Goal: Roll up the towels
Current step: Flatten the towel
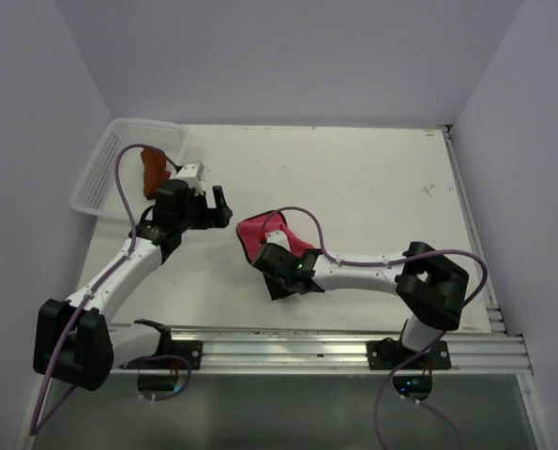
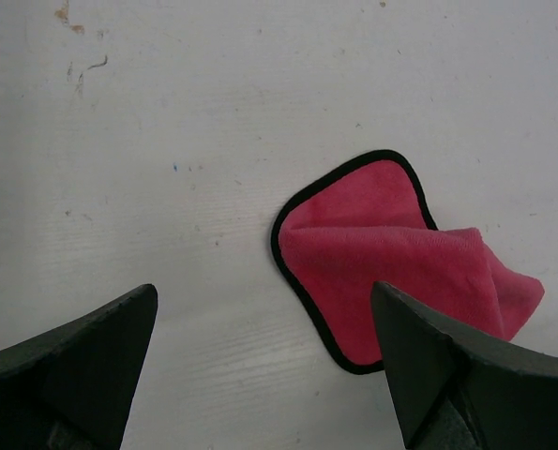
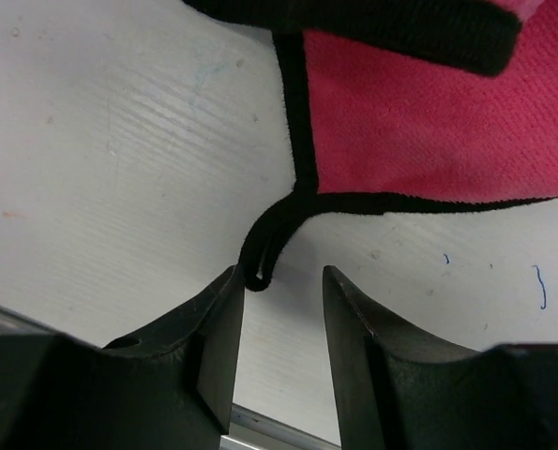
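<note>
The pink-red towel (image 1: 260, 232) with dark edging lies crumpled on the white table (image 1: 372, 187), one corner folded up. In the right wrist view its edge (image 3: 429, 122) and small dark loop (image 3: 260, 246) lie just ahead of my right gripper (image 3: 281, 274). That gripper is open, and the loop's end touches one fingertip (image 3: 232, 281). In the top view the right gripper (image 1: 264, 258) stands at the towel's near edge. My left gripper (image 1: 220, 208) hovers wide open left of the towel (image 2: 372, 253), and nothing is between the fingers of the left gripper (image 2: 264, 291). The rust-orange towel (image 1: 152, 172) rests at the basket's right side.
A white mesh basket (image 1: 105, 169) sits at the table's far left corner. A metal rail (image 1: 316, 342) runs along the near edge by both arm bases. Walls close in on the left, back and right.
</note>
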Available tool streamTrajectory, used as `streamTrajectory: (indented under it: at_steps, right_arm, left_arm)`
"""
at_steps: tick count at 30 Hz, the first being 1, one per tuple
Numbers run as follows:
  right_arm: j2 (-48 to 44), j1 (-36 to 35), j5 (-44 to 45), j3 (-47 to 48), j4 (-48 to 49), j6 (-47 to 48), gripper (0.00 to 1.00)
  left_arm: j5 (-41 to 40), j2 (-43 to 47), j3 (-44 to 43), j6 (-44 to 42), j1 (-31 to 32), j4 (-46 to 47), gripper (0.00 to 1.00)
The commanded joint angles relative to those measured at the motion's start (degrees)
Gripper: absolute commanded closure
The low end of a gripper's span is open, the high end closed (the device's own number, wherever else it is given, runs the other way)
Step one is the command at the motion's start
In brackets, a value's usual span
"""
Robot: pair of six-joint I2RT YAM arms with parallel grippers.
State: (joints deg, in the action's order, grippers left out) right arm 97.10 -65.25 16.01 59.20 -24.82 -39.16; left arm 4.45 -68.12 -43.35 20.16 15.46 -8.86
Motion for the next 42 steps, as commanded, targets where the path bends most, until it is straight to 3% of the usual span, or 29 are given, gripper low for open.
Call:
streamTrajectory:
  at_steps: [1, 6, 7, 14, 19, 24, 33, 42]
  right_arm:
    - [1.4, -0.3, 1.0, 1.4, 0.8, -2.6, 0.57]
    - [2.9, -0.4, 0.9, 1.7, 0.3, -2.5, 0.6]
    - [3.0, -0.4, 1.1, 1.5, 0.2, -2.5, 0.68]
    - [1.3, -0.5, 1.4, 0.6, -0.6, -2.6, 0.87]
    - [-2.0, 0.6, -2.7, -4.9, 2.8, -3.7, 1.0]
    - [-8.4, 7.0, -6.6, -10.8, 5.2, -4.0, 1.0]
    - [-19.8, 20.3, -14.2, -14.5, 0.7, 2.7, 1.0]
    - [-24.4, 28.2, -18.7, -16.9, -0.1, 4.3, 1.0]
  left_arm:
    - [-0.2, 1.3, 0.1, -0.7, 0.1, 1.5, 0.0]
    - [0.1, 1.4, 0.3, -0.7, 0.1, 1.8, 0.0]
    - [0.0, 1.4, 0.4, -0.7, 0.1, 1.9, 0.01]
    - [1.6, 1.1, 0.5, -0.8, 0.1, 2.5, 0.04]
    - [4.9, 1.4, 0.5, -2.1, 0.3, 3.0, 0.16]
    - [6.0, 1.4, 0.6, -4.0, 4.6, 3.5, 0.28]
    - [1.7, -2.5, 0.4, -8.4, 18.4, 3.7, 0.37]
    - [-1.8, -12.3, -3.4, -11.5, 30.4, 3.5, 0.4]
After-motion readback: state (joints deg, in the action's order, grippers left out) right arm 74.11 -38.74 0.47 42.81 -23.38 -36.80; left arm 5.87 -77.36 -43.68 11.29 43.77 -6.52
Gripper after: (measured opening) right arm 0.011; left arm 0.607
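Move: The right fingers hang over the pink towel's near corner loop, which lies some 2 cm below and otherwise right at them; the towel's middle is about 12 cm ahead of this hand, level sideways, and the towel's left corner some 17 cm ahead and 9 cm left. From the left hand the towel's middle lies about 3 cm back, 12 cm right and 13 cm below, the left corner about 2 cm ahead and 3 cm right, the loop roughly 15 cm back and 13 cm right. Lower the right gripper a little, shut it to pinch the corner loop against the table, then draw the loop about 11 cm right and some 5 cm forward, rising as you go. Meanwhile bring the still-empty left gripper right, back and down over the towel's near left part, turning it some 35 degrees clockwise and half closing its fingers. ##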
